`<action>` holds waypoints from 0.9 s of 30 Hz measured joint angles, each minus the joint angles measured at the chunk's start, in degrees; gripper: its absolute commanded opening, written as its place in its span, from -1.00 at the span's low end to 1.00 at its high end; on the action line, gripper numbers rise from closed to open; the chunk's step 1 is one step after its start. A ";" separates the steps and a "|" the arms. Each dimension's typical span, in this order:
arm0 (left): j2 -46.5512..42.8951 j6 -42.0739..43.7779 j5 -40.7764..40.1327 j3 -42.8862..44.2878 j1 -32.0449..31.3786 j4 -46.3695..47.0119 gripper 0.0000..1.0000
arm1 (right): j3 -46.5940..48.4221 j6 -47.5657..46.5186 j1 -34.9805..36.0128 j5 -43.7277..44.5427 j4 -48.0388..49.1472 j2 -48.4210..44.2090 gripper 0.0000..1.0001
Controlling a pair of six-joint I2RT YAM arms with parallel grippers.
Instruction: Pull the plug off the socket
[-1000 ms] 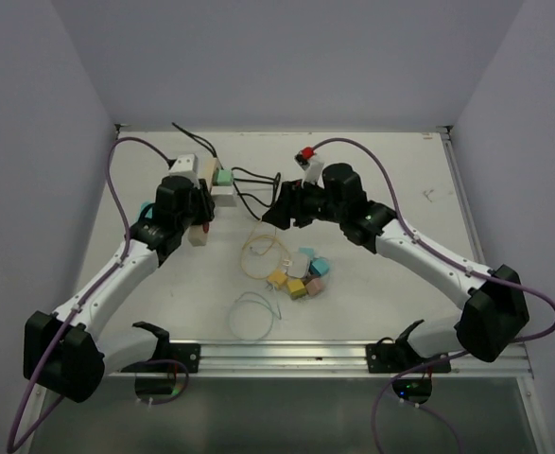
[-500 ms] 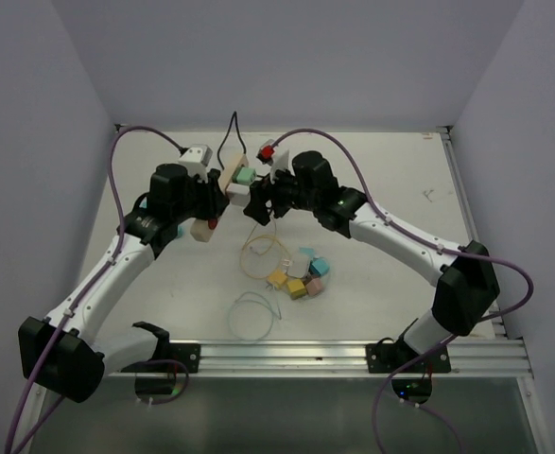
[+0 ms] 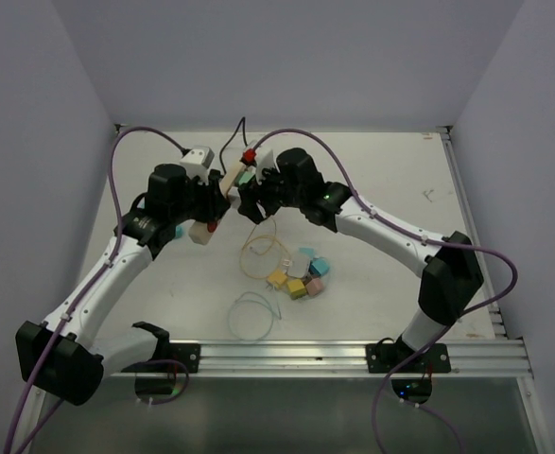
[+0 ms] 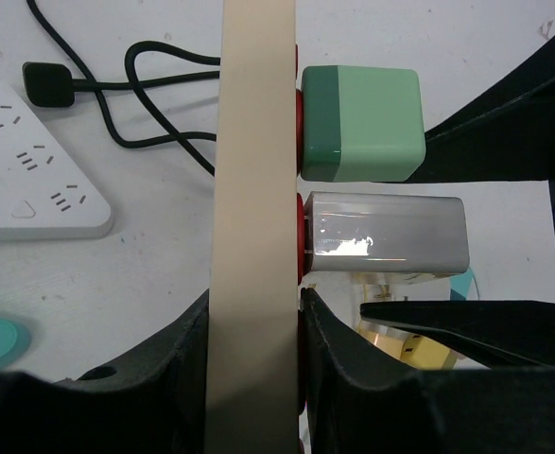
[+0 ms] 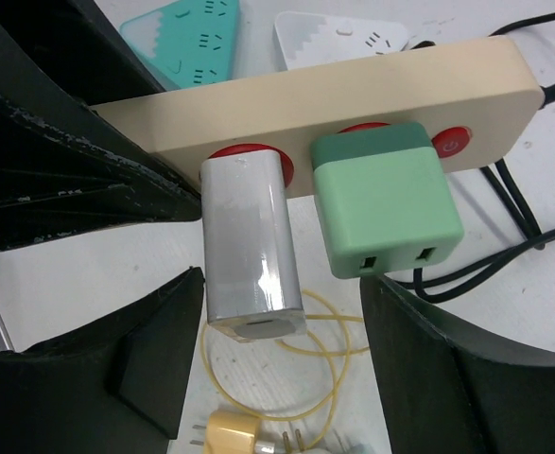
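A beige socket strip (image 4: 256, 189) with red outlets stands on edge above the table, and my left gripper (image 4: 255, 322) is shut on its near end. Two plugs stick out of its face: a green cube plug (image 5: 386, 208) and a silver block plug (image 5: 251, 246). My right gripper (image 5: 282, 284) is open, with the silver plug's end in the gap between its black fingers (image 5: 154, 350) and gaps on both sides. The green plug sits just beyond the other finger's tip. From above, both grippers meet at the strip (image 3: 232, 176).
A white power strip (image 4: 31, 161) and a teal one (image 5: 187, 38) lie on the table behind, with black cable (image 4: 154, 95) looping between. Below the grippers are a yellow cable loop (image 3: 263, 253), several loose coloured plugs (image 3: 301, 274) and a thin white loop (image 3: 253, 314).
My left gripper has lifted and turned the beige strip off the table. My right arm has swung left to it, and its open fingers now flank the silver plug.
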 measured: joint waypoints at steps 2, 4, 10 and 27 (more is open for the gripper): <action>-0.24 0.00 0.15 0.00 0.00 0.00 -1.00 | 0.59 -0.09 0.31 -0.72 -0.24 0.57 0.33; -0.44 0.00 0.13 0.00 0.02 0.02 -1.00 | 1.11 -0.28 0.46 -1.22 -0.70 1.20 0.22; -0.59 0.02 0.22 0.00 0.02 0.04 -1.00 | 1.95 -0.94 0.81 -2.12 -2.16 2.36 -0.25; -0.81 1.95 -1.49 -0.37 -1.31 -0.70 -1.00 | -1.46 -5.33 1.31 -0.83 -3.15 -1.29 -1.00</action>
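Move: The white plug sticks out of the beige strip about 3 cm to the right gripper's left, level with it fore-and-aft and 2 cm lower. The green plug sits some 4 cm farther out than the white one and 2 cm to its right; the strip's middle is roughly 6 cm left of the right gripper. From the left gripper, which holds the strip, the white plug lies about 5 cm right, 2 cm forward and 2 cm down. Ease the right gripper about 2 cm down, left and slightly back so its open fingers straddle the outer part of the white plug, then shut them on its sides, clear of the green plug. With the plug gripped, start pulling right and somewhat back, away from the strip, by about 1.5 cm. Keep the left gripper clamped on the strip, nearly still, as the counter-hold. ##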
